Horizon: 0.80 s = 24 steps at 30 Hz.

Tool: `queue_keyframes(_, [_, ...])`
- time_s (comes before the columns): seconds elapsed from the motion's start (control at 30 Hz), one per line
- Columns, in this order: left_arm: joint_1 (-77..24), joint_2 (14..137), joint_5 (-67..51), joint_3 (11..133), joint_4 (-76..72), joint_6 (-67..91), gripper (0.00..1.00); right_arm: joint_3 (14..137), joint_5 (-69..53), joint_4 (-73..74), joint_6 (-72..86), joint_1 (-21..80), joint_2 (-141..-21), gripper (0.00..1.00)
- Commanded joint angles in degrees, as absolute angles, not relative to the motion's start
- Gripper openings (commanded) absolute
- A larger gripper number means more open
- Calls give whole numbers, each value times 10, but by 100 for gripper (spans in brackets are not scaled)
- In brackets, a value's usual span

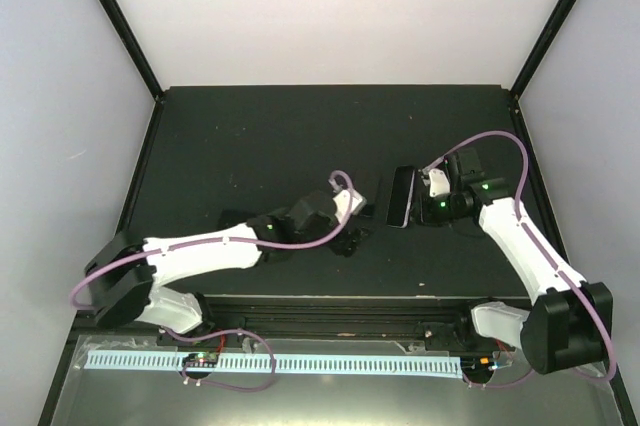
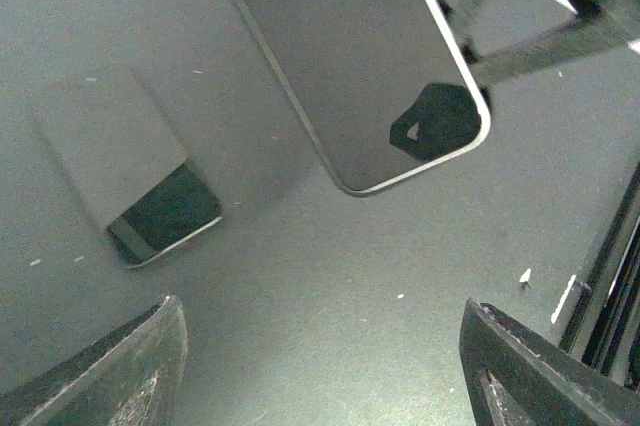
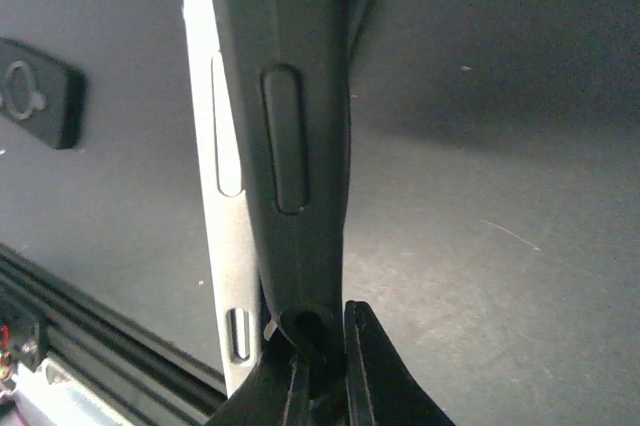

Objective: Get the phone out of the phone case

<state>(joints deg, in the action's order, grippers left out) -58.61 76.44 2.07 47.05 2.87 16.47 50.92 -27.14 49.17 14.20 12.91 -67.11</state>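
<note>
The phone point(image 1: 400, 196) lies at mid-table, dark with a silver edge. In the right wrist view its silver side point(image 3: 226, 146) shows beside the black case point(image 3: 300, 126), whose wall stands a little off the phone's edge. My right gripper point(image 3: 325, 351) is shut on the case's rim at the phone's right side point(image 1: 425, 208). My left gripper point(image 1: 362, 210) is open and empty just left of the phone. In the left wrist view the phone's corner point(image 2: 360, 56) lies ahead of the spread fingertips point(image 2: 150, 346), not touching them.
A small black piece with a ring mark point(image 3: 32, 93) lies on the table left of the phone, and it also shows in the right wrist view. The black rail point(image 1: 330, 306) runs along the table's near edge.
</note>
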Motion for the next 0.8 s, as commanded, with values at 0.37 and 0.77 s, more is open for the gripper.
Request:
queue_keyframes(0.37, [-658,1014,146,633,-110,62,82,539,-215,495,186,78,-784,1])
queue_keyframes(0.77, [-658,1088,135,669,-151,19,80,548,-173,493,214,76,-823,1])
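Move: The phone, still in its case and pinched by its side in the right hand, hangs some 10 cm to the right of the open left hand and 6 cm ahead, about level in height. From the right hand its middle is roughly 4 cm left, 2 cm ahead and 2 cm below. A dark slab on the table lies about 16 cm ahead of the left hand, 3 cm right and 12 cm below. Rightward and then also down, the left hand sweeps about 11 cm across towards the screen side of the cased phone, sinking some 6 cm, rolling a little and keeping its fingers wide open. The right hand keeps its pinch on the case rim and lowers it about 6 cm while drawing 4 cm to the right, its fingers turning some 20 degrees to point more steeply down. ##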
